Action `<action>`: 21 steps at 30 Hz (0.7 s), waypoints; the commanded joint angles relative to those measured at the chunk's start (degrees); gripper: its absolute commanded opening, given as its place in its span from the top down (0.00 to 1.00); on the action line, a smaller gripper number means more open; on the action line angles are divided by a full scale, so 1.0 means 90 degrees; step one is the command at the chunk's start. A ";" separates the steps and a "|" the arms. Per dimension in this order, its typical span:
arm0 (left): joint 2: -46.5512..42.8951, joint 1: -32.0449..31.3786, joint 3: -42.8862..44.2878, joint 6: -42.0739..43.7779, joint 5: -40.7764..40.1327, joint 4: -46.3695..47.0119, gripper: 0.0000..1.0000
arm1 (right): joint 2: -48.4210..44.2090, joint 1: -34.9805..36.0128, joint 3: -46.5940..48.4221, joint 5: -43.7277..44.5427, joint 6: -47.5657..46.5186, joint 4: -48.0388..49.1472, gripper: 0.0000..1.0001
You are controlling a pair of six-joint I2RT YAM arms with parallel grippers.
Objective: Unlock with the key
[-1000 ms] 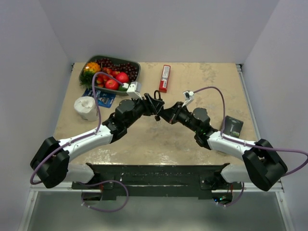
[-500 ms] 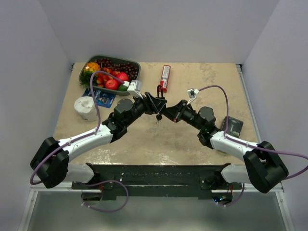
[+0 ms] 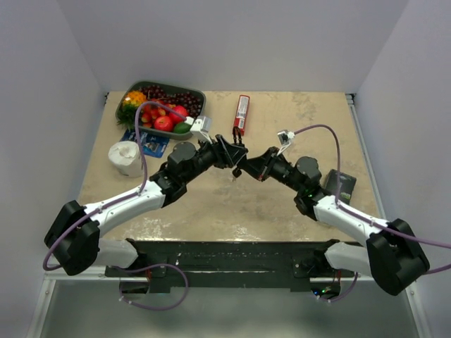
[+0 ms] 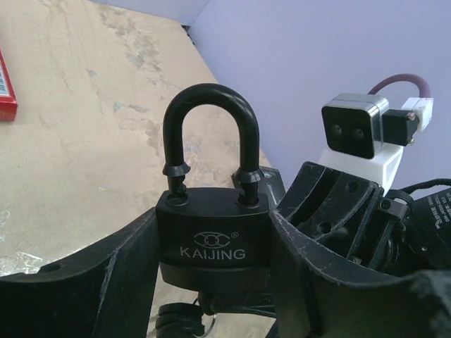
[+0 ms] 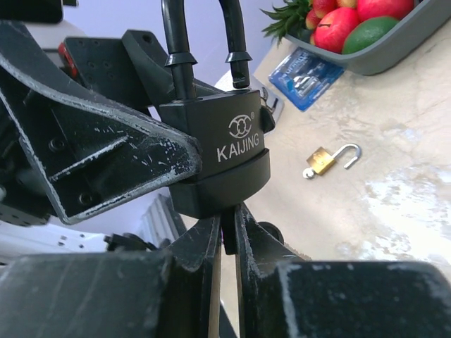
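Note:
A black KAIJING padlock [image 4: 211,227] is clamped by its body between the fingers of my left gripper [image 4: 211,243], shackle upward, above the table. Both shackle legs reach down to the body. In the right wrist view the padlock [image 5: 224,141] sits just above my right gripper [image 5: 227,220], which is shut on the black head of the key [image 5: 227,231] at the padlock's underside. A spare key and ring [image 4: 176,318] dangle below. From above, the left gripper [image 3: 227,155] and the right gripper [image 3: 244,167] meet at the padlock [image 3: 233,146] over the table's middle.
A grey fruit tray [image 3: 201,101] stands at the back left, with a blue packet [image 3: 148,143] and a white roll [image 3: 127,156] nearer. A red packet [image 3: 242,114] lies behind the grippers. A small brass padlock [image 5: 324,160] lies open on the table. A dark box [image 3: 342,184] sits at right.
Both grippers have risen and shifted slightly to the right together, carrying the padlock and key. Neither grip has changed.

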 commanded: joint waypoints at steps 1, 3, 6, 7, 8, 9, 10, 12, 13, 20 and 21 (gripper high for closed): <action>-0.0130 -0.0247 0.0399 0.0262 0.1333 -0.0272 1.00 | -0.0747 -0.0303 0.0465 0.0815 -0.1028 -0.0895 0.79; -0.0091 -0.0082 0.0526 0.0272 0.1420 -0.0380 1.00 | -0.0982 -0.0303 0.0348 0.0669 -0.1214 -0.1421 0.63; -0.0033 0.0124 0.0643 0.0311 0.1508 -0.0527 1.00 | -0.1519 -0.0303 0.0153 0.0464 -0.1498 -0.2095 0.46; -0.0013 0.0163 0.0673 0.0340 0.1509 -0.0604 1.00 | -0.1762 -0.0303 0.0114 0.0424 -0.1576 -0.2234 0.43; -0.0013 0.0212 0.0683 0.0360 0.1519 -0.0605 1.00 | -0.1900 -0.0294 0.0046 0.0376 -0.1606 -0.2370 0.41; -0.0013 0.0290 0.0692 0.0379 0.1567 -0.0615 1.00 | -0.2008 -0.0303 0.0026 0.0327 -0.1635 -0.2604 0.39; -0.0003 0.0329 0.0702 0.0428 0.1577 -0.0654 1.00 | -0.2105 -0.0303 0.0006 0.0220 -0.1664 -0.2693 0.38; 0.0026 0.0446 0.0760 0.0496 0.1771 -0.0693 1.00 | -0.2350 -0.0303 0.0016 0.0122 -0.1626 -0.2869 0.36; 0.0074 0.0495 0.0780 0.0612 0.1898 -0.0712 1.00 | -0.2428 -0.0303 0.0045 0.0121 -0.1616 -0.2928 0.35; 0.0260 0.0574 0.1122 0.2213 0.3684 -0.1405 1.00 | -0.2468 -0.0294 0.1205 -0.0335 -0.2220 -0.3562 0.30; 0.0231 0.0574 0.1132 0.2515 0.4238 -0.1512 1.00 | -0.2400 -0.0303 0.1342 -0.0463 -0.2318 -0.3708 0.28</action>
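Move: The key's bow sits between the right hand's fingertips, and the black padlock's body, with its shackle already up, is about 2 cm ahead, 1 cm left and 4 cm above that hand. The brass padlock lies on the table some 20 cm left, 2 cm ahead and 22 cm below; the red box is about 29 cm ahead, 1 cm right and 21 cm below. The left hand already grips the black padlock's body, with the key about 4 cm under this hand, 2 cm back and 1 cm right. The right fingers spread from a near-closed pinch to well open and let go of the key, while that hand draws off the padlock to the right and back about 6 cm, also rising some 3 cm, mostly in the later part, with the fingers tipping up. The left hand keeps its grip on the black padlock's body, eases slightly back and up at first, then lowers it about 5 cm and brings it a little farther back, turning it some 20 degrees clockwise as its left side rises. ##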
